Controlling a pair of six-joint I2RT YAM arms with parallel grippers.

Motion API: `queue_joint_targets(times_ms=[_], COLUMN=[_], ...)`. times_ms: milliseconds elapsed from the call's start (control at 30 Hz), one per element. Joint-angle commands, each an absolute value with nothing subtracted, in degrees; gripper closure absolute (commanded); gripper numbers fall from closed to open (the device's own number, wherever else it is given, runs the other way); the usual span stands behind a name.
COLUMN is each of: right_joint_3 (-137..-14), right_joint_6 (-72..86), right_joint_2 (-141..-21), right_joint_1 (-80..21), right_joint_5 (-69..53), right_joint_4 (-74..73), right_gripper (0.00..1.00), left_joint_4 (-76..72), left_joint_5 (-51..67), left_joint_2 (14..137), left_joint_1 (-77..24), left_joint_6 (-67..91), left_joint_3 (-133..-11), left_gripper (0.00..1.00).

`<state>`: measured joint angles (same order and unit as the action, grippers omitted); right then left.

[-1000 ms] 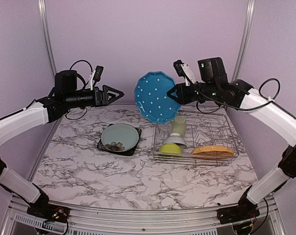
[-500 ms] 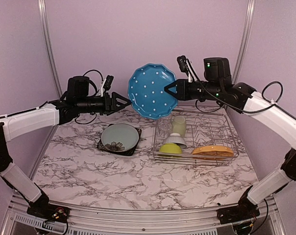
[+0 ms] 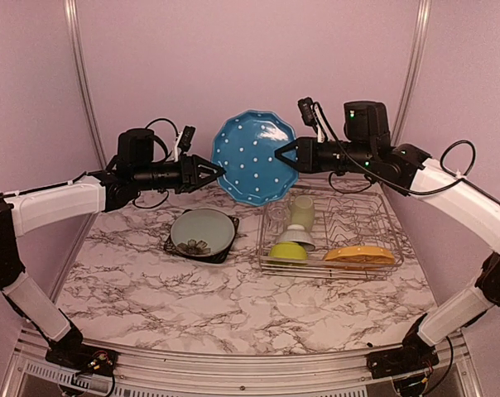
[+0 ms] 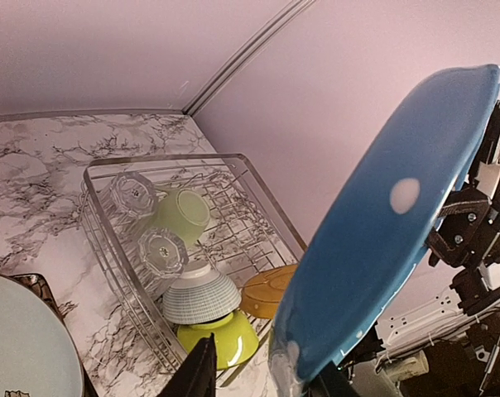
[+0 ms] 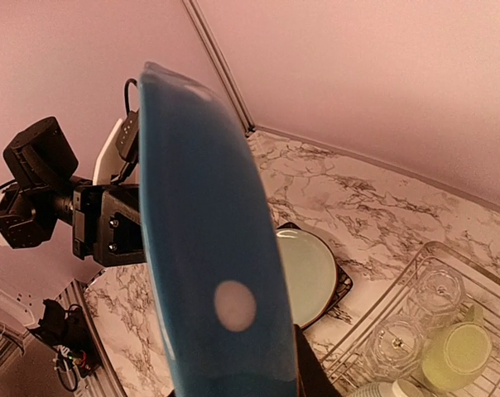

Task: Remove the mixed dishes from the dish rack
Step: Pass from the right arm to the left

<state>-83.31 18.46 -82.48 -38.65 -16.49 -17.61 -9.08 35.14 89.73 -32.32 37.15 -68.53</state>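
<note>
The blue plate point(image 3: 257, 157) with white dots hangs on edge in the air above the table's back. My right gripper point(image 3: 281, 154) is shut on its right rim. My left gripper point(image 3: 219, 171) is open, its jaws straddling the plate's left rim point(image 4: 304, 364), with one finger point(image 4: 202, 364) still apart from it. In the dish rack point(image 3: 391, 240) lie an orange dotted plate point(image 3: 359, 254), a lime green bowl point(image 3: 288, 251) under a small white bowl point(image 3: 295, 236), a pale green mug point(image 3: 302, 211) and two clear glasses point(image 3: 276, 219). The dark square plate point(image 3: 174, 245) lies on the table left of the rack.
A pale round plate point(image 3: 202, 230) rests on the dark square plate. The purple back wall stands close behind the raised blue plate. Marble tabletop point(image 3: 233, 306) spreads in front of the rack and the plates.
My right gripper carried the blue plate to the left. My left gripper reached right until its jaws straddled the plate's rim, and they have narrowed.
</note>
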Motion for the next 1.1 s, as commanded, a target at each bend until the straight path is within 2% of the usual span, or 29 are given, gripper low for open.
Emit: queue_joint_targets(times_ms=[0, 100, 300, 467, 600, 667, 767, 833, 933, 1067], right_joint_3=[-85.2, -84.4, -83.3, -81.3, -80.2, -80.0, -79.8, -79.8, -79.9, -80.7], right_joint_6=[19.9, 20.3, 20.6, 22.0, 22.6, 22.5, 22.1, 21.8, 21.0, 18.0], right_joint_2=[-80.5, -80.5, -80.3, -79.6, -79.3, -79.3, -79.4, -79.5, -79.4, -78.4], right_joint_1=[-38.2, -38.2, -37.9, -36.5, -35.4, -35.1, -34.8, -34.6, -34.4, -33.9], right_joint_5=[-18.4, -18.6, -18.0, -17.3, -16.8, -16.1, -15.6, -14.9, -12.9, -10.0], right_joint_4=[-7.1, -6.7, -6.4, -5.8, -6.7, -7.7, -8.6, -9.5, -11.2, -14.0], right_gripper=[1.00, 1.00, 1.00, 1.00, 0.83, 0.69, 0.55, 0.41, 0.29, 0.18], left_joint_4=[-13.6, -14.9, -18.9, -20.4, -20.5, -20.3, -20.8, -20.8, -18.4, -8.2], left_joint_5=[36.2, 36.5, 37.8, 38.7, 40.2, 41.0, 42.0, 42.8, 43.3, 42.0], left_joint_2=[91.2, 91.5, 91.9, 91.8, 91.8, 91.9, 92.0, 92.2, 92.4, 92.0], left_joint_1=[-32.5, -32.5, -32.5, -32.4, -31.8, -31.1, -29.9, -28.8, -27.1, -23.8], left_joint_6=[39.7, 40.9, 44.4, 46.5, 48.5, 49.8, 52.2, 53.5, 53.8, 49.5], left_joint_3=[-70.0, -70.0, -68.9, -67.9, -67.5, -67.4, -66.5, -65.9, -65.5, -65.6], left_gripper=[0.67, 0.73, 0.98, 1.00, 1.00, 1.00, 1.00, 1.00, 1.00, 1.00])
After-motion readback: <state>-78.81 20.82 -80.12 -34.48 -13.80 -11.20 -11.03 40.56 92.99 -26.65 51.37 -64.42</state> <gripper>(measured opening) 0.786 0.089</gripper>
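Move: The blue plate stands on edge, held by the right hand, its middle about 7 cm to that hand's left, 3 cm ahead and 2 cm lower. From the left hand, whose open fingers straddle its near rim, the middle lies some 9 cm right, 3 cm ahead and 3 cm higher. The pale green plate is about 8 cm ahead of the left hand, 5 cm left and 27 cm below. The green cup lies roughly 13 cm ahead of the right hand, 10 cm right and 31 cm below. Nearly in place, the left fingers close and pinch the blue plate's left rim; both hands then sink a little with it before the right fingers open, let go and draw off about 3 cm to the right and somewhat forward, rising. The left hand keeps its pinch and carries the plate down about 5 cm, lately also left and forward, rolling nearly 20 degrees so that its top tips forward. ##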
